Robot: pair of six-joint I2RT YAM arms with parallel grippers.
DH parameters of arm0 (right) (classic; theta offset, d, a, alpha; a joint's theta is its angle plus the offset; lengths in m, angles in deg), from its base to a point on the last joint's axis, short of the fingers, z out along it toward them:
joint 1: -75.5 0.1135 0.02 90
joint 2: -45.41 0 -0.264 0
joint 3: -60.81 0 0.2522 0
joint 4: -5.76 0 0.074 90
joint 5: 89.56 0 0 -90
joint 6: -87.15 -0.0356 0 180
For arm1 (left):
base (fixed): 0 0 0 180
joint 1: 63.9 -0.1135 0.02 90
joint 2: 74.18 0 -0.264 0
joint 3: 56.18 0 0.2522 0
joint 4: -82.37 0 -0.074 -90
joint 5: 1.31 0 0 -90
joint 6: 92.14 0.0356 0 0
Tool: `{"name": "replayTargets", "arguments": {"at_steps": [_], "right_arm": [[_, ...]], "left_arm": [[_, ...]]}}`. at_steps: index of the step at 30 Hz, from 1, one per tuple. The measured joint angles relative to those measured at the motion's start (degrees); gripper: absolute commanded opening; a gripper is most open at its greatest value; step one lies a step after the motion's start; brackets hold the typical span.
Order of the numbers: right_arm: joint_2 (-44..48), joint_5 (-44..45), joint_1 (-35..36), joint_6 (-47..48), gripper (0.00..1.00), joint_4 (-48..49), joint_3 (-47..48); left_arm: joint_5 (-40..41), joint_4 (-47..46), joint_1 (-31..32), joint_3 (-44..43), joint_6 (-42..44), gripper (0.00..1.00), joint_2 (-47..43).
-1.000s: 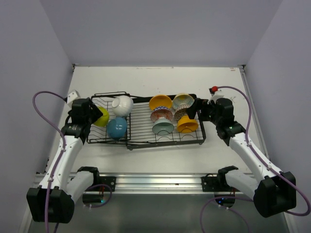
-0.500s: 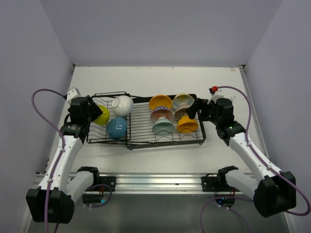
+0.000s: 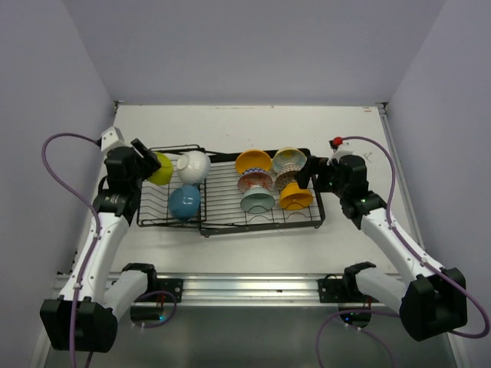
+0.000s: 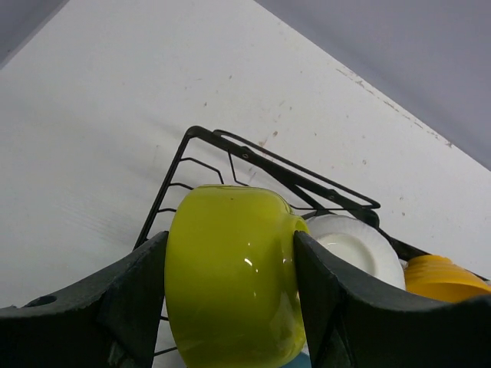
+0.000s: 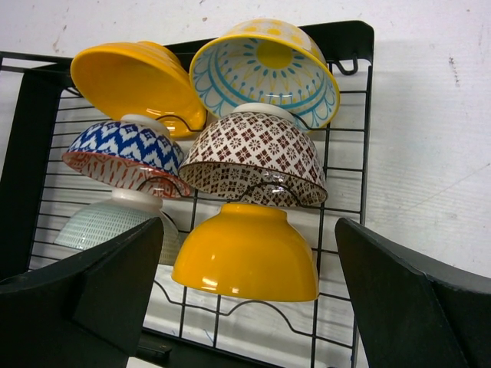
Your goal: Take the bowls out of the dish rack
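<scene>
My left gripper (image 3: 151,165) (image 4: 230,245) is shut on a yellow-green bowl (image 3: 162,169) (image 4: 230,284), gripped across its sides above the left end of the black wire dish rack (image 3: 230,221) (image 4: 261,157). A white bowl (image 3: 194,165) (image 4: 357,245) and a blue bowl (image 3: 185,202) remain in that section. My right gripper (image 3: 308,173) (image 5: 249,224) stands open at the rack's right end (image 5: 354,34), its fingers either side of an upturned orange-yellow bowl (image 3: 295,197) (image 5: 249,253) without touching it. Behind that sit several more bowls, among them a red-brown patterned one (image 5: 257,157) and a light blue one (image 5: 265,69).
Bare white table lies left of, behind and in front of the rack. Grey walls close in on both sides and at the back. A metal rail (image 3: 245,287) with the arm bases runs along the near edge.
My left gripper has lifted the yellow-green bowl up and back from its slot at the rack's left end. The right arm has not moved.
</scene>
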Motion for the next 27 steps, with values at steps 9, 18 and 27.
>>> {"name": "replayTargets", "arguments": {"at_steps": [9, 18, 27], "right_arm": [[-0.2, 0.4, 0.0, 0.5, 0.99, -0.3, 0.0], [5.7, -4.2, 0.2, 2.6, 0.97, 0.7, 0.2], [9.0, -10.9, 0.4, -2.5, 0.95, 6.4, 1.8]], "left_arm": [[1.5, 0.7, 0.0, -7.8, 2.9, 0.0, 0.0], [-13.7, 0.2, 0.0, -18.5, -4.2, 0.0, 4.6], [-34.6, -12.9, 0.0, -12.6, -16.1, 0.0, 8.3]]}}
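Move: The left gripper already holds the lime green bowl clear of the rack; the waiting right gripper lies about 42 cm to its right, level fore and aft and some 5 cm lower. From the left hand, the white bowl is 9 cm right, 4 cm ahead and 8 cm below, the blue bowl 7 cm right, 7 cm back and 8 cm below. The right hand has the green bowl 42 cm to its left and 5 cm higher, and the front yellow bowl 2 cm left, 2 cm back, 9 cm down. Keeping its grip on the green bowl, the left hand climbs about 12 cm, then swings some 11 cm right above the white bowl towards the right gripper, edging slightly forward, its fingers tipping up as the wrist yaws clockwise and rolls left side down. After a pause the empty right hand, still open, rises about 9 cm off the bowls beneath it and shifts a little left towards the green bowl, fingers tipping up some 15 degrees. ##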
